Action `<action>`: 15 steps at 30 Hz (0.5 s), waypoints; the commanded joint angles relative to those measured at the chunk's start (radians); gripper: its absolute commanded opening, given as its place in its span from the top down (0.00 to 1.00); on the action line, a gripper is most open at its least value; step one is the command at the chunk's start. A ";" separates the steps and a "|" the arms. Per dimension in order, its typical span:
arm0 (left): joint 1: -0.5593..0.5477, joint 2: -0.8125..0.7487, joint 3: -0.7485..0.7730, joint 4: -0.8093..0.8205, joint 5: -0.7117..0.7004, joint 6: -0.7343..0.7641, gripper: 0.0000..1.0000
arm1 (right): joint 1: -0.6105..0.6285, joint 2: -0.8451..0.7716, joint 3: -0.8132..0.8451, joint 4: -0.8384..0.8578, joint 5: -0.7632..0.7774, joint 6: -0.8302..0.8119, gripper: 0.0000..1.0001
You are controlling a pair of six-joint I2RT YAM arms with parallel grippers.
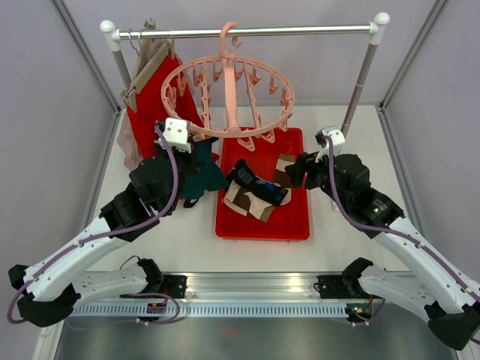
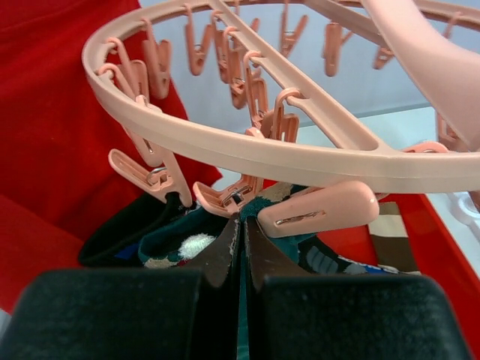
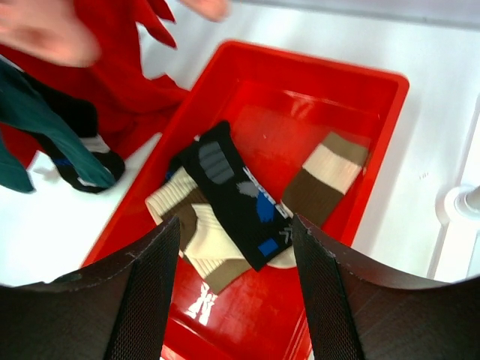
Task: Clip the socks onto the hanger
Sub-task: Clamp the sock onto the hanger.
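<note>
The pale-pink ring hanger [image 1: 234,88] hangs from the rail, its clip pegs dangling. My left gripper [image 1: 199,147] is just under the ring's near-left rim [image 2: 262,154], shut on a dark teal sock [image 2: 184,241] whose edge shows between the fingers, right below a clip peg [image 2: 319,211]. A black sock [image 2: 124,229] hangs beside it. My right gripper [image 1: 298,169] hovers open over the red tray [image 1: 259,226], holding nothing. Below it in the tray [image 3: 277,127] lie a black sock with blue and white markings [image 3: 232,191] and brown-and-cream socks [image 3: 326,174].
A red garment [image 1: 154,101] hangs on a wooden hanger at the rail's left end, close behind the left gripper. The rail [image 1: 300,31] rests on two uprights; the right post [image 1: 358,90] stands behind the right gripper. Grey walls close in both sides.
</note>
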 commanded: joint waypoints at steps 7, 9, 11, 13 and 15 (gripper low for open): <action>0.089 0.030 -0.004 0.035 0.037 0.005 0.98 | 0.001 0.076 -0.107 0.055 0.026 0.067 0.35; 0.116 0.043 -0.004 0.022 0.065 -0.015 0.98 | 0.001 0.116 -0.133 0.068 0.025 0.094 0.36; 0.131 0.063 -0.003 0.019 0.093 -0.065 0.98 | 0.001 0.159 -0.151 0.089 0.026 0.112 0.37; 0.140 0.075 0.000 0.019 0.117 -0.081 0.98 | 0.002 0.185 -0.179 0.108 0.025 0.136 0.38; 0.157 0.089 0.005 0.021 0.133 -0.104 0.97 | 0.005 0.220 -0.208 0.143 0.023 0.166 0.38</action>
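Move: The black sock in the red tray lies about 12 cm ahead of the right hand, 7 cm to its left and some 24 cm below; a striped sock's upper end is 17 cm ahead, 1 cm right, just as low. The left hand, shut on the teal sock, has a pink hanger clip 2 cm ahead, 3 cm right and 1 cm up, and a second clip 3 cm ahead, 2 cm left, slightly higher. The right hand sinks ever faster into the space over the red tray, about 12 cm down towards the black sock with barely 1 cm of forward or left drift, tipping its fingers some 15 degrees further down and keeping them wide open, touching nothing yet. Meanwhile the left hand keeps its shut fingers pinched on the teal sock at the hanger's near rim and eases about 3 cm forward and 2 cm down, taking the clips at the rim along with it. ##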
